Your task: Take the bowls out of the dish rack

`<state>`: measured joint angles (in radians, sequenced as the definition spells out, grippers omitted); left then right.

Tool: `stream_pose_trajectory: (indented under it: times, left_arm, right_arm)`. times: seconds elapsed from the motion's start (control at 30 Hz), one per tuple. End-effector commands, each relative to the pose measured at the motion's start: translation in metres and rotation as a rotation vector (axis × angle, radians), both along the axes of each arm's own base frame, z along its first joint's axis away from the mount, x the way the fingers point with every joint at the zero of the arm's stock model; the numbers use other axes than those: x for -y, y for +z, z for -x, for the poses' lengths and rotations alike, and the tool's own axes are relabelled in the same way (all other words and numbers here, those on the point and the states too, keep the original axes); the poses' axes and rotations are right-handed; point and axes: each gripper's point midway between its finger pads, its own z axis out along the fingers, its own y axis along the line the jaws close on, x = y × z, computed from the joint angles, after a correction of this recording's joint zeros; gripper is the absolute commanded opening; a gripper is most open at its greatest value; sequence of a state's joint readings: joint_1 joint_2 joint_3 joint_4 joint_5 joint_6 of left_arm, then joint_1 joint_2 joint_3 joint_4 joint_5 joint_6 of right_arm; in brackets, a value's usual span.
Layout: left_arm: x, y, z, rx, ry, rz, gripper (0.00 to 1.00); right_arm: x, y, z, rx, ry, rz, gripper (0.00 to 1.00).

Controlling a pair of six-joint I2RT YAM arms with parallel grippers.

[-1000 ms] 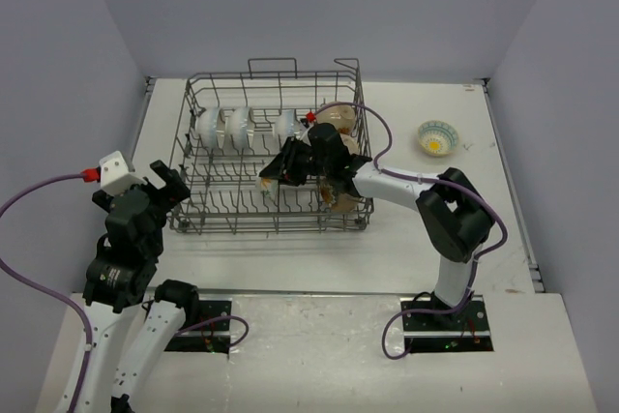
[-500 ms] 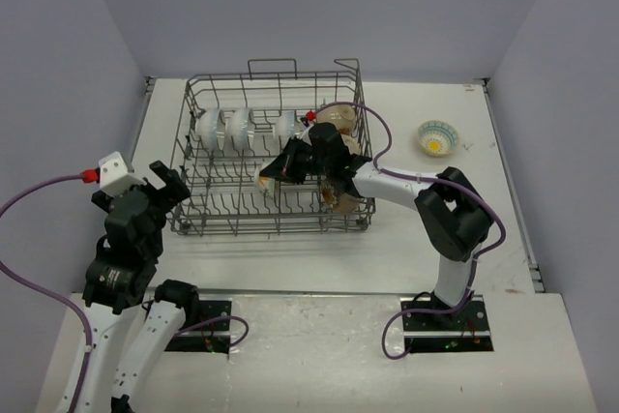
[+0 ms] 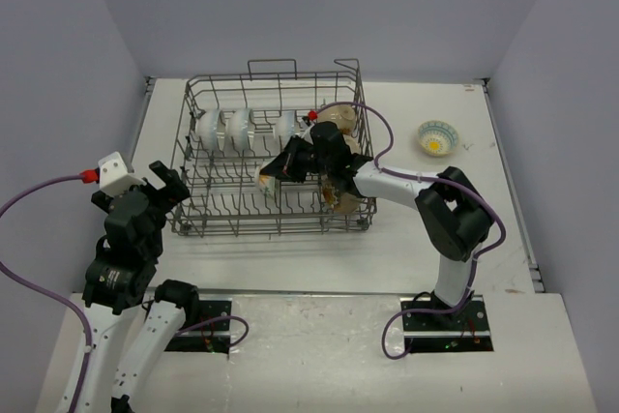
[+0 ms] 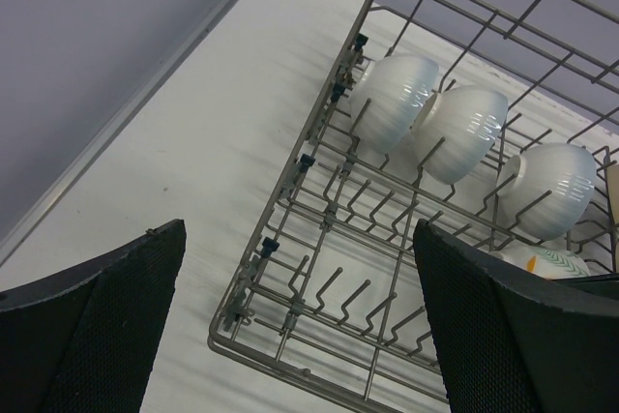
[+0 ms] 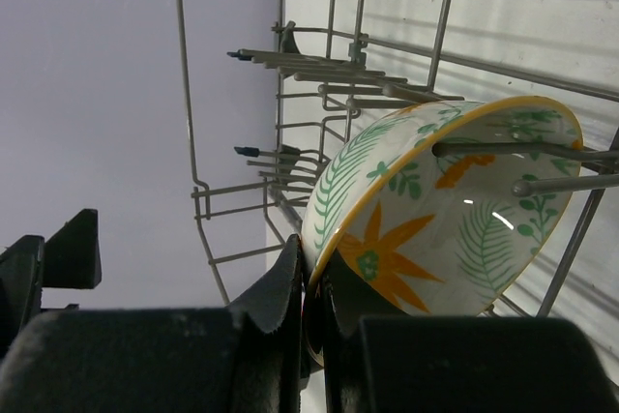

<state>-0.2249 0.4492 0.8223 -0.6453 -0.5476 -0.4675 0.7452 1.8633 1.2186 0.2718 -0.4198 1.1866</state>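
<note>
The grey wire dish rack [image 3: 271, 230] stands at mid-table. Three white bowls [image 3: 238, 129] stand on edge in its back row, and they show again in the left wrist view [image 4: 464, 132]. Tan bowls [image 3: 338, 118] sit at its right end. My right gripper [image 3: 280, 173] reaches into the rack and is shut on the rim of a yellow-floral bowl [image 5: 435, 220], one finger inside and one outside [image 5: 314, 282]; tines still cross the bowl's mouth. My left gripper [image 3: 166, 186] hangs open outside the rack's left front corner [image 4: 298, 229], holding nothing.
Another yellow-floral bowl [image 3: 436, 137] sits upright on the table to the right of the rack. Upright tines [image 4: 348, 292] fill the rack's front rows. Walls close in the table on the left, back and right.
My right gripper has closed on the floral bowl's rim and risen slightly. The left arm has not moved.
</note>
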Motion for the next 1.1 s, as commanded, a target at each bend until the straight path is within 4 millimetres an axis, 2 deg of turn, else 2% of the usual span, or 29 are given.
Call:
stream_pose_trajectory:
  times: [0.0, 0.33, 0.57, 0.6, 0.67, 0.7, 0.73, 0.77, 0.8, 0.83, 0.87, 0.9, 0.93, 0.97, 1.0, 1.03, 1.07]
  left_arm:
    - [-0.002, 0.008, -0.002, 0.034, 0.007, -0.007, 1.00]
    - [-0.001, 0.008, -0.001, 0.039, 0.005, -0.005, 1.00]
    - [-0.002, 0.008, -0.001, 0.041, 0.007, -0.004, 1.00]
    - [-0.002, 0.009, -0.001, 0.044, 0.007, -0.003, 1.00]
    - [-0.002, 0.009, -0.001, 0.044, 0.007, -0.003, 1.00]
    - [-0.002, 0.009, -0.001, 0.043, 0.007, -0.005, 1.00]
    - [-0.002, 0.009, -0.001, 0.042, 0.007, -0.003, 1.00]
    - [-0.002, 0.009, -0.001, 0.042, 0.007, -0.003, 1.00]
    - [-0.002, 0.009, 0.000, 0.044, 0.007, -0.003, 1.00]
    - [-0.002, 0.009, 0.000, 0.045, 0.010, -0.003, 1.00]
    - [-0.002, 0.009, 0.000, 0.045, 0.009, -0.003, 1.00]
    - [-0.002, 0.009, 0.000, 0.045, 0.007, -0.003, 1.00]
    - [-0.002, 0.009, 0.000, 0.045, 0.006, -0.003, 1.00]
    - [-0.001, 0.010, 0.000, 0.048, 0.003, -0.001, 1.00]
    - [-0.001, 0.010, 0.000, 0.049, 0.001, -0.002, 1.00]
    - [0.000, 0.009, 0.000, 0.047, -0.002, -0.001, 1.00]
    - [0.001, 0.009, -0.002, 0.044, -0.007, -0.002, 1.00]
  right_arm:
    - [-0.005, 0.165, 0.016, 0.258, 0.073, -0.370, 0.00]
    - [-0.003, 0.200, 0.024, 0.311, 0.100, -0.497, 0.00]
    - [0.003, 0.222, 0.033, 0.348, 0.129, -0.520, 0.00]
    - [0.008, 0.236, 0.038, 0.381, 0.135, -0.534, 0.00]
    - [0.014, 0.244, 0.039, 0.434, 0.137, -0.480, 0.00]
    - [0.024, 0.278, 0.047, 0.516, 0.139, -0.483, 0.00]
    - [0.029, 0.263, 0.043, 0.547, 0.140, -0.348, 0.00]
    - [0.039, 0.272, 0.033, 0.592, 0.076, -0.275, 0.00]
    - [0.059, 0.316, 0.036, 0.702, 0.021, -0.233, 0.00]
    - [0.077, 0.287, 0.027, 0.709, -0.001, -0.010, 0.00]
    - [0.109, 0.290, -0.003, 0.733, -0.188, 0.138, 0.00]
    - [0.139, 0.306, -0.011, 0.768, -0.290, 0.227, 0.00]
    - [0.175, 0.295, -0.013, 0.768, -0.361, 0.386, 0.00]
    - [0.228, 0.294, -0.036, 0.747, -0.556, 0.535, 0.00]
    - [0.255, 0.290, -0.040, 0.729, -0.612, 0.611, 0.00]
    - [0.282, 0.276, -0.041, 0.686, -0.641, 0.712, 0.00]
    - [0.317, 0.267, -0.052, 0.647, -0.719, 0.790, 0.00]
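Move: The right hand already pinches the flower bowl's rim among the rack's tines. The unloaded blue-rimmed bowl marks the open table, about 41 cm right of that hand, 11 cm ahead and 13 cm below. Some 8 cm below the hand sit the nearest white bowl, 11 cm ahead and 3 right, and the middle brown bowl, 6 cm ahead and 16 right. From the left hand, the blue-rimmed bowl lies roughly 63 cm right, 20 ahead and 23 below. Keep the right fingers shut on the flower bowl's rim and draw it up out of the tines, nearly straight at first, for roughly 20 cm. Then, still climbing to about 30 cm in all, swing it fast to the right, some 18 cm, above the rack's brown-bowl side, turning the wrist about 50 degrees in all, partly clockwise. ##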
